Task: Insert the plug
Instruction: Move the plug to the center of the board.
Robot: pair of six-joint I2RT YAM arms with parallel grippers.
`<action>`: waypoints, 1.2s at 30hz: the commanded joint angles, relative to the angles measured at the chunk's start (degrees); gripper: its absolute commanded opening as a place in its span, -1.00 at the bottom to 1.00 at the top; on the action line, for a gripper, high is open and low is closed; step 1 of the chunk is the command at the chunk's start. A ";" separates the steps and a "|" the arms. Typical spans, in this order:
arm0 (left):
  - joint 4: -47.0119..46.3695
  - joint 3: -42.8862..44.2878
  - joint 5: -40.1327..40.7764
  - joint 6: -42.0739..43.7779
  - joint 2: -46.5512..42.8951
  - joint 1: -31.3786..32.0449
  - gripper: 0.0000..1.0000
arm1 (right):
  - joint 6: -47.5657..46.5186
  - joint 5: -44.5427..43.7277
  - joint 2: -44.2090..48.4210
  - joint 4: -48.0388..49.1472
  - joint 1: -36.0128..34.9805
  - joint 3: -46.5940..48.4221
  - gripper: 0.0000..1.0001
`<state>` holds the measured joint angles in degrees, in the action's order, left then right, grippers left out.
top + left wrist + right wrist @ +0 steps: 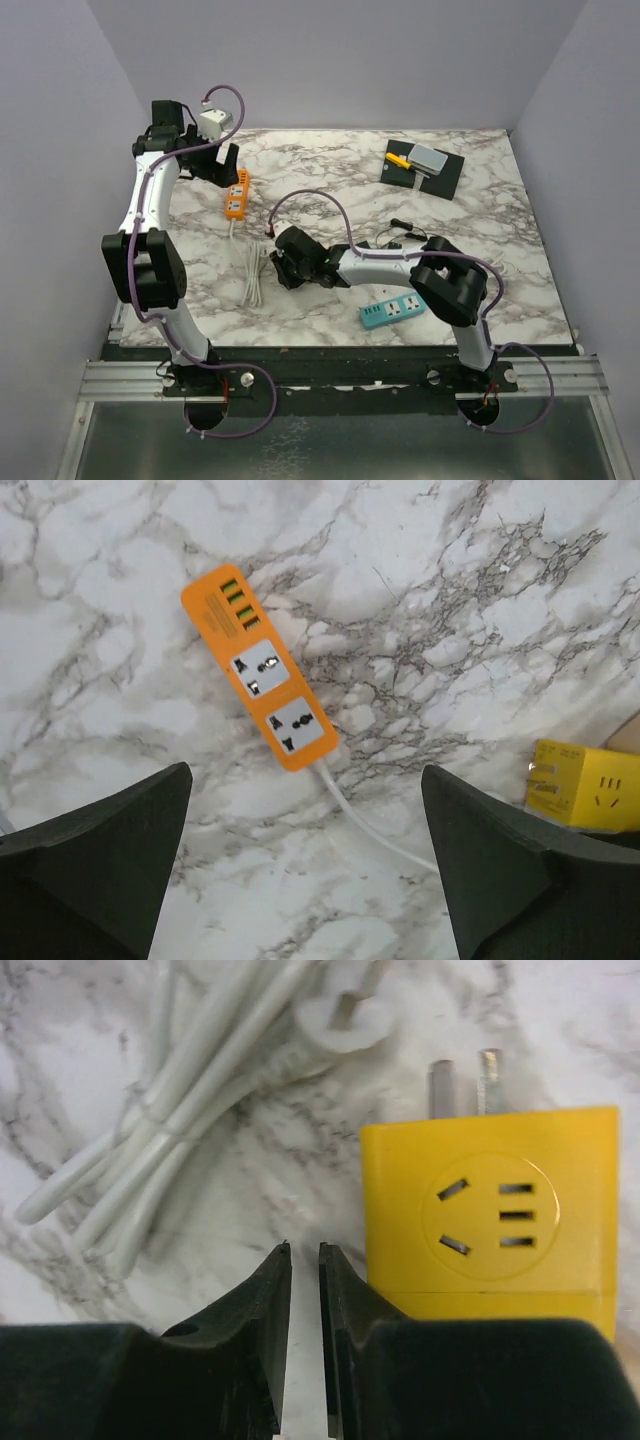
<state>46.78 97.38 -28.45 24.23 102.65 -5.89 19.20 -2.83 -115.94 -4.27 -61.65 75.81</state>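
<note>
The plug (488,1205) is a yellow cube with two metal prongs, lying on the marble. It sits just right of my right gripper (305,1248), touching the outer side of the right finger, not between the jaws. That gripper is slightly open with nothing in the narrow slit. In the top view the right gripper (280,262) hides the plug. The orange power strip (260,665) lies flat with two sockets facing up. My left gripper (305,772) hovers above it, open and empty. In the left wrist view the plug (585,785) shows at the right edge.
A bundle of white cable (180,1110) with its own white plug head (345,1020) lies just ahead of the right gripper. A teal power strip (392,311) rests near the front right. A black mat (445,180) with grey and yellow items sits at the back right.
</note>
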 commanded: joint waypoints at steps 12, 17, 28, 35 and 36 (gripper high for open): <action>2.54 15.52 0.13 25.93 19.58 5.09 0.98 | -4.13 1.80 5.04 -0.57 6.88 -3.16 -0.23; 3.07 11.92 -0.63 43.80 16.71 5.62 0.98 | 0.05 4.54 11.23 -0.24 6.67 -10.96 -0.24; 24.45 13.40 6.81 99.03 17.71 5.73 0.98 | 1.96 1.27 11.41 -1.61 9.04 -15.34 -0.37; 21.16 10.23 12.20 119.79 18.31 5.76 0.98 | 1.89 4.59 13.60 1.52 10.62 -16.24 0.03; 19.22 8.17 12.22 123.05 17.87 5.78 0.98 | 2.54 5.05 13.76 2.40 10.54 -16.76 0.06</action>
<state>67.46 110.19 -19.25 114.41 120.44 0.08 21.04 -0.03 -103.53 -5.08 -50.92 59.68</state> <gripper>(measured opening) 0.989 0.496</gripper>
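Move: The yellow plug stands right beside the right hand's fingertips, about 4 cm ahead and 2 cm to the right, nearly at fingertip height. The tan plug is roughly 5 cm ahead and 9 cm to the right, and the white cable bundle some 7 cm to the left and 2 cm ahead. From the left hand, the orange power strip lies about 3 cm ahead, 4 cm to the right and 18 cm below. With its fingers nearly shut and low over the table, the right hand pushes the yellow plug forward and a little right for about 6 cm, then draws back from it and carries on rightward to the near side of the tan plug, its fingers opening to about half. Meanwhile the left hand, still wide open, reaches forward and sinks some 8 cm towards the orange power strip, then eases partly back while its wrist swings clockwise by roughly 75 degrees and the fingers come to point almost straight down, without touching the strip. ##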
